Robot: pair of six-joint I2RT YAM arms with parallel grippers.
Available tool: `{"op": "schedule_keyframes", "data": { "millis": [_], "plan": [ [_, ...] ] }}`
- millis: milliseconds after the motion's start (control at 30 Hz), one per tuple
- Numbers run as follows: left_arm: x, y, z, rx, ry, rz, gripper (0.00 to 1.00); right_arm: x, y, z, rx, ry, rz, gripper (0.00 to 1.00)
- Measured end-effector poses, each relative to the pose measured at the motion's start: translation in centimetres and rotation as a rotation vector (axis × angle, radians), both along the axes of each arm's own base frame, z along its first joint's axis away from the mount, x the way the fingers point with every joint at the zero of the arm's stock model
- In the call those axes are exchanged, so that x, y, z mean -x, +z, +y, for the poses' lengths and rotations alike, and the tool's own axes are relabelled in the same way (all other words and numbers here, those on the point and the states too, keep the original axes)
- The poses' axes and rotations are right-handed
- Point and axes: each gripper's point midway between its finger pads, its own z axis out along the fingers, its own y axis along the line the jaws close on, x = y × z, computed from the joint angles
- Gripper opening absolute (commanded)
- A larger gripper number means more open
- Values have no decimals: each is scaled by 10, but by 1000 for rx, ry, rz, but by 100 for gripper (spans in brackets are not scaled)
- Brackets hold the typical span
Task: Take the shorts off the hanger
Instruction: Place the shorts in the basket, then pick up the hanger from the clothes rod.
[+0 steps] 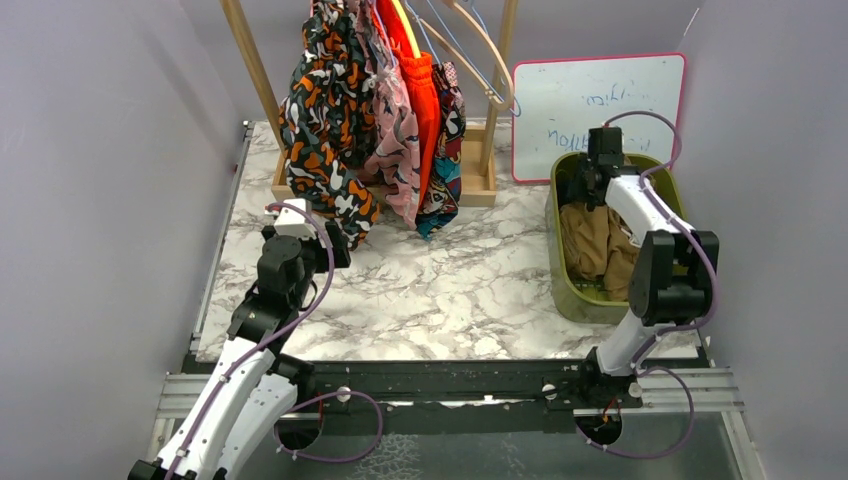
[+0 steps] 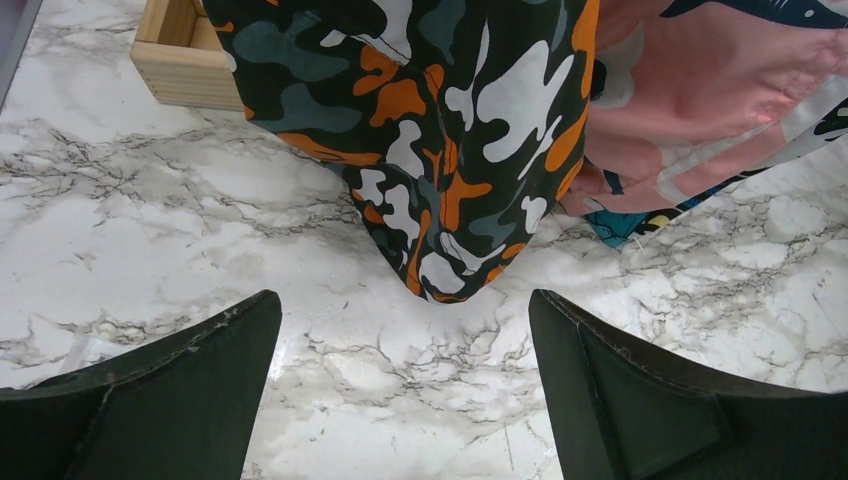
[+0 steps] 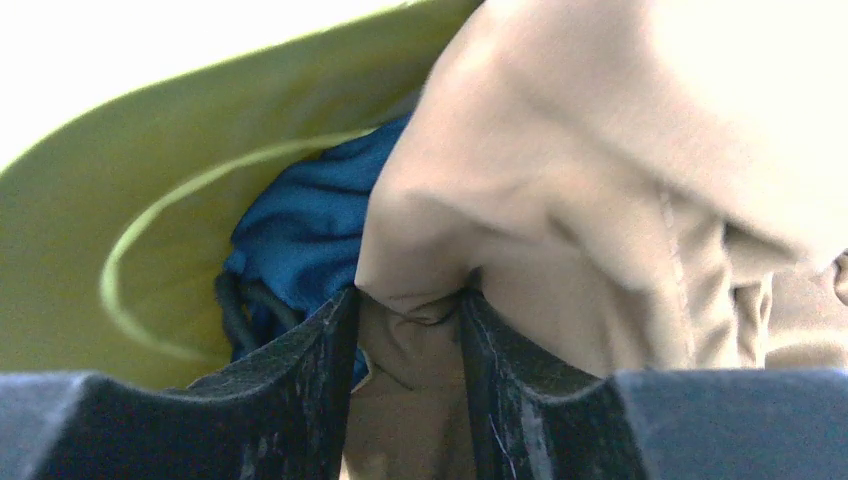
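Several shorts hang on the wooden rack: black-orange-white blotch print [image 1: 325, 120], pink print [image 1: 395, 140], bright orange [image 1: 425, 90] and multicolour print [image 1: 445, 170]. My left gripper [image 1: 335, 240] stands open well above the table, short of the blotch shorts' lowest tip [image 2: 430, 250], with nothing between its fingers [image 2: 405, 330]. My right gripper [image 1: 590, 190] reaches down into the green bin [image 1: 553, 260]. In the right wrist view it [image 3: 410, 320] is opening at a fold of the tan shorts [image 3: 620, 160]. Blue shorts [image 3: 310, 230] lie under them.
An empty wooden hanger [image 1: 490, 60] hangs at the rack's right end. The rack's wooden base [image 1: 480, 185] sits at the back of the marble table [image 1: 420, 300]. A whiteboard [image 1: 600, 110] leans behind the bin. Grey walls enclose both sides.
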Motion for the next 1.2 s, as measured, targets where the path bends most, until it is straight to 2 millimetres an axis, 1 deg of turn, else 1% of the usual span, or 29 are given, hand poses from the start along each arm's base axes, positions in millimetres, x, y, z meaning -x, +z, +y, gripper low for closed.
{"op": "schedule_keyframes", "data": {
  "millis": [100,133,233,333,400,467,500,567,633,733,800,833,967,1067,1133,1200],
  "plan": [
    [0,0,0,-2,0,-1,96,7,19,7,-26,38,-19,57],
    [0,0,0,-3,-1,-2,96,10,32,10,-37,53,-42,59],
    [1,2,0,-6,-4,-8,96,19,91,23,-80,111,-191,64],
    [1,3,1,-9,-5,-14,96,38,150,41,-144,186,-371,65],
    [2,5,1,-11,-5,-19,96,54,178,58,-206,253,-472,65],
    [2,6,2,-13,-3,-24,96,72,192,81,-295,349,-542,65],
    [2,6,3,-14,-1,-26,96,79,193,92,-339,391,-556,65],
    [3,8,4,-14,4,-32,96,93,187,114,-438,485,-549,65],
    [3,9,5,-14,10,-36,96,106,170,136,-542,569,-497,65],
    [4,9,6,-16,13,-35,96,131,135,164,-660,666,-381,65],
    [4,8,6,-16,12,-35,96,149,119,186,-709,735,-305,65],
    [3,8,6,-17,12,-34,96,159,114,198,-725,775,-270,65],
    [3,6,4,-25,4,-25,96,194,105,250,-753,953,-173,65],
    [3,5,4,-27,-3,-23,96,219,99,281,-741,1053,-123,65],
    [3,6,4,-26,-4,-27,96,225,97,289,-721,1074,-120,65],
    [4,7,4,-24,-3,-31,96,223,97,292,-677,1070,-142,65]
  ]
}}
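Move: The brown shorts lie heaped in the basket, their middle about 4 cm back from the right hand, 5 cm to its right and some 3 cm below; its fingers are already down among their folds. The navy garment shows about 4 cm ahead and 5 cm left of this hand, slightly lower. The hanging patterned shorts are some 38 cm to its left, 2 cm farther out, 8 cm higher. From the left hand the brown shorts lie roughly 70 cm right, 13 cm ahead and 12 cm below. Straight up at first, by nearly 20 cm, the right hand comes free of the brown shorts and out of the basket, its fingers opening wider. It then swings left and back over the basket's side to the open table in front of the rack, sinking about 10 cm again, while the wrist turns strongly counter-clockwise and rolls left side up. ##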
